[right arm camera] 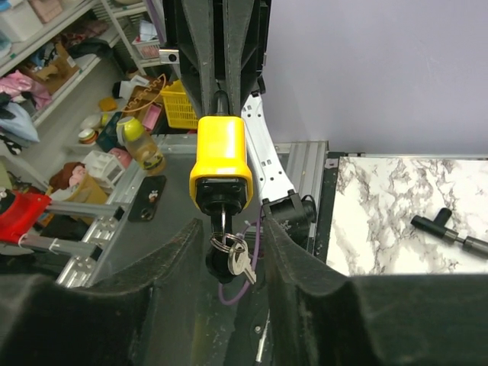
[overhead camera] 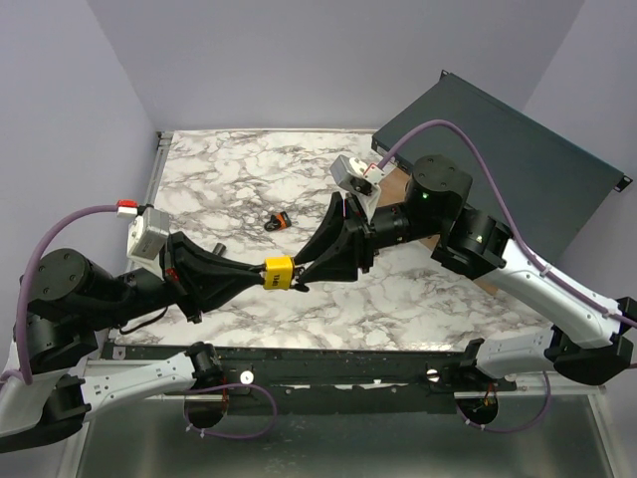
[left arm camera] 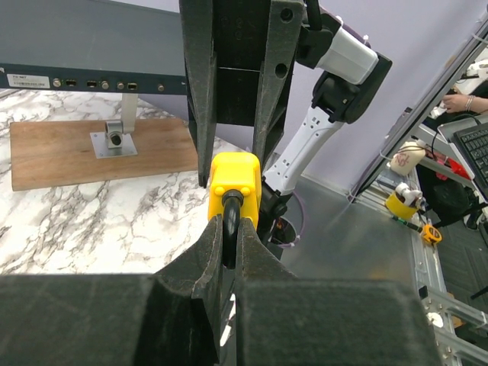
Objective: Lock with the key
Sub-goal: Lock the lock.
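Note:
A yellow padlock (overhead camera: 278, 271) hangs in the air between the two arms, above the table's near half. My left gripper (left arm camera: 226, 229) is shut on its black shackle (left arm camera: 230, 217), with the yellow body (left arm camera: 235, 177) just past the fingertips. In the right wrist view the padlock (right arm camera: 221, 160) faces me with the key (right arm camera: 226, 248) in its underside. A ring with a second silver key (right arm camera: 242, 264) dangles from it. My right gripper (right arm camera: 226, 232) straddles the key's black head. Its jaws stand apart, with a gap on each side.
A small black and orange part (overhead camera: 278, 220) lies on the marble table (overhead camera: 239, 169), and a black T-shaped piece (right arm camera: 450, 229) lies near the table's edge. A wooden board (left arm camera: 53, 156) with a metal bracket (left arm camera: 113, 140) sits under a dark rack panel (overhead camera: 498, 139) at the back right.

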Controlling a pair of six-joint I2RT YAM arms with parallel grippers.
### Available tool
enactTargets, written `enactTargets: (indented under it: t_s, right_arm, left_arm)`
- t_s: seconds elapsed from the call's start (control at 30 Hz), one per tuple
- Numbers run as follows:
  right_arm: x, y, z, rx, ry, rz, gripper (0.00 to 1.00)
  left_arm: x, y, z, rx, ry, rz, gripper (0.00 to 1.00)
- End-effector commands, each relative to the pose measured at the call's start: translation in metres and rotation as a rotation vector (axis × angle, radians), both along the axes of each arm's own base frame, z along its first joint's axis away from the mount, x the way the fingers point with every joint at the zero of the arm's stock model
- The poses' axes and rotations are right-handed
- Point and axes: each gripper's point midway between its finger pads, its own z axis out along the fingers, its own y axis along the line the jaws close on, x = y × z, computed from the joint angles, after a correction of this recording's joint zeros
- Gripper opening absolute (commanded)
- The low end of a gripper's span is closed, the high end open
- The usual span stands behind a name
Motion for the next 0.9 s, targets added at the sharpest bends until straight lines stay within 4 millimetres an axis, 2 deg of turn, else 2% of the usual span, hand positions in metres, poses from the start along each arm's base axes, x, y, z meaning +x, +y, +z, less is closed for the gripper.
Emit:
enactTargets:
  t_s: [0.0, 0.27, 0.3, 0.4, 0.6, 0.87]
  right_arm:
    - [-0.004, 0.0, 0.007, 0.021, -0.008, 0.034, 0.36]
    - [-0.004, 0.003, 0.005, 0.016, 0.004, 0.045, 0.23]
    - [-0.004, 0.003, 0.006, 0.018, 0.005, 0.042, 0.2]
    - [-0.005, 0.003, 0.007, 0.022, 0.005, 0.047, 0.01]
    - [-0.005, -0.001, 0.003, 0.014, 0.003, 0.033, 0.01]
    - [-0.007, -0.008, 0.003, 0.008, -0.01, 0.018, 0.01]
  left_arm:
    - [0.0, 0.005, 0.02, -0.078, -0.02, 0.013, 0.0]
    - [0.004, 0.003, 0.017, -0.078, -0.004, 0.031, 0.0]
    - [0.004, 0.003, 0.017, -0.075, -0.003, 0.033, 0.0]
    - [0.007, 0.004, 0.016, -0.075, 0.002, 0.049, 0.0]
    - [0.017, 0.017, 0.02, -0.108, 0.001, 0.134, 0.0]
    - [0.023, 0.022, 0.023, -0.121, -0.007, 0.176, 0.0]
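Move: The key stands in the underside of the yellow lock, with its head between the open right fingers, about 1 cm left of the right hand point and level with it. The lock body is roughly 3 cm to that hand's left and 1 cm back; the key ring with its spare key and black fob hangs about 2 cm below the hand. From the left hand, which holds the lock by its shackle, the key head is some 5 cm to the right and 1 cm ahead. The right hand stays almost in place, easing only about half a centimetre down and to its left towards the lock, while its fingers close from a little under half open to practically shut and pinch the key where it comes out of the lock, without turning it. The left hand keeps its shut grip on the shackle and, mostly in the second half, drifts about 1 cm forward and slightly down while its wrist swings some 5 degrees counter-clockwise. ##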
